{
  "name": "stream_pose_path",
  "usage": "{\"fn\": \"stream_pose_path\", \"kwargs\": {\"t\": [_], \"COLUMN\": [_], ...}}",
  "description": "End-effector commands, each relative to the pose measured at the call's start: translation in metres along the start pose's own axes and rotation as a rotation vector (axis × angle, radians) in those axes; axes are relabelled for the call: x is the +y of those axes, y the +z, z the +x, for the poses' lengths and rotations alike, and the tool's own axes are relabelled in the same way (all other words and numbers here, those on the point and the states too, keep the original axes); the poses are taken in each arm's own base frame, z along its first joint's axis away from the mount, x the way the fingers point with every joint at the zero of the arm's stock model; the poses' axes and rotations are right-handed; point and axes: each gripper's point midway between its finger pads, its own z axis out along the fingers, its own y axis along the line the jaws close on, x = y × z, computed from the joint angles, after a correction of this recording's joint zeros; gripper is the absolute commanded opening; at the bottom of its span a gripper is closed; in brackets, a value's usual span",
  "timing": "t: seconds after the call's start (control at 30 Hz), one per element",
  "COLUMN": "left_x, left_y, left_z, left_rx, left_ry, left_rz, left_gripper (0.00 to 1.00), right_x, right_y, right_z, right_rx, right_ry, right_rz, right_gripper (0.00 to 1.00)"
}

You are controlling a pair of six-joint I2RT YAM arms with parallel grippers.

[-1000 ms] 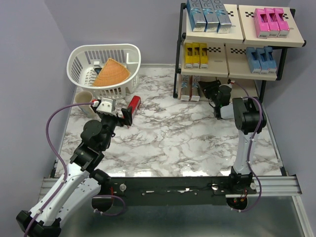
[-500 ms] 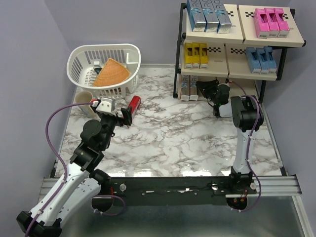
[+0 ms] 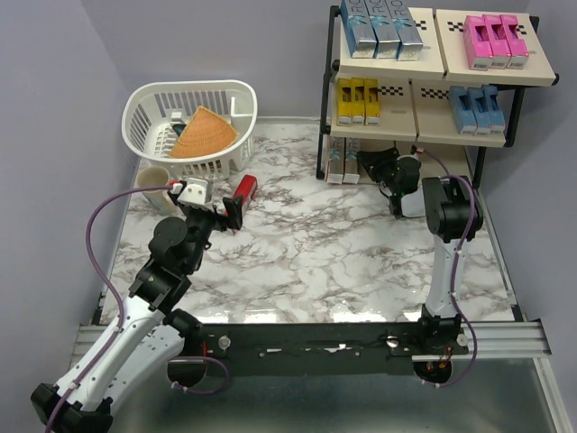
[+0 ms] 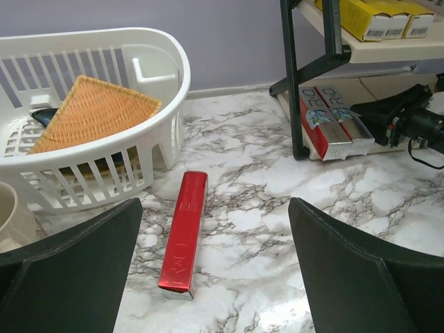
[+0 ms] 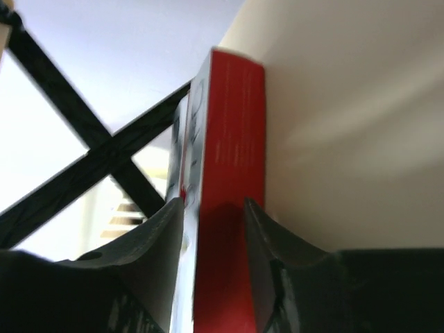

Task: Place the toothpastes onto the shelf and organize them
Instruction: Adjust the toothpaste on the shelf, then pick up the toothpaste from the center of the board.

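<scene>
One red toothpaste (image 3: 245, 188) (image 4: 184, 239) lies flat on the marble beside the basket. My left gripper (image 3: 223, 212) (image 4: 215, 205) hovers high above the table, open wide, with the carton nearer its left finger. On the shelf (image 3: 487, 70) stand silver-blue (image 3: 383, 27), pink (image 3: 494, 41), yellow (image 3: 357, 99) and light blue (image 3: 476, 106) toothpastes. Two red-and-silver cartons (image 3: 341, 168) (image 4: 333, 123) lie on the bottom tier. My right gripper (image 3: 370, 162) (image 5: 211, 202) reaches under the middle tier, partly open against the side of the red carton (image 5: 232, 139) there.
A white plastic basket (image 3: 149, 101) at the back left holds a wicker triangle (image 3: 203, 133). A beige cup (image 3: 153, 180) stands in front of it. The shelf's black legs (image 4: 295, 90) border the bottom tier. Purple walls close in the left, back and right.
My right gripper has slid left along the bottom tier, and the cartons there have shifted left with it. The left arm and the red toothpaste on the table have not moved.
</scene>
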Motion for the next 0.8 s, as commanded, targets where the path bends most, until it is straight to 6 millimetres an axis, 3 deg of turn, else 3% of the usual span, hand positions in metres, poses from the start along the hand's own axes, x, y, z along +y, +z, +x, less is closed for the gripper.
{"fn": "stream_pose_path", "kwargs": {"t": [0.0,0.17,0.3,0.47,0.6,0.7,0.77], "left_x": [-0.006,-0.007,-0.005,-0.004,-0.001,0.005,0.009], "left_y": [0.002,0.008,0.013,0.026,0.05,0.067,0.074], "left_z": [0.0,0.007,0.026,0.039,0.068,0.086,0.097], "left_rx": [0.011,0.04,0.117,0.197,0.361,0.477,0.541], "left_ry": [-0.004,0.007,0.02,-0.016,-0.062,-0.089,-0.093], "left_rz": [0.032,0.034,0.02,0.009,0.007,-0.018,-0.046], "left_gripper": [0.99,0.99,0.99,0.99,0.99,0.99,0.99], "right_x": [0.011,0.012,0.013,0.011,0.001,-0.003,0.006], "right_y": [-0.032,-0.07,-0.1,-0.141,-0.167,-0.183,-0.185], "right_z": [-0.002,-0.005,0.007,0.038,0.058,0.073,0.072], "right_rx": [-0.026,-0.057,-0.026,0.091,0.171,0.201,0.172], "right_ry": [-0.042,-0.081,-0.1,-0.127,-0.187,-0.231,-0.235], "right_rz": [-0.014,0.017,0.034,0.04,0.092,0.1,0.087], "right_gripper": [0.55,0.75,0.89,0.96,1.0,1.0,1.0]}}
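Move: The red toothpaste on the table lies about 14 cm ahead of the left hand, 2 cm to its right and 27 cm below; the mug stands roughly 19 cm left and 12 ahead, the basket 33 ahead and 14 left. The right hand is already inside the bottom shelf: the second silver-red toothpaste's middle is some 3 cm left, 3 back and 2 below, its first mate 4 cm farther left. The second silver-red toothpaste is released: the right fingers come away from its right side and back out of the bottom shelf almost level, about 18 cm towards the base, opening from half to fully wide. Meanwhile the left hand, fingers open, sinks and then also reaches forward towards the red toothpaste, tipping down some 20 degrees. ##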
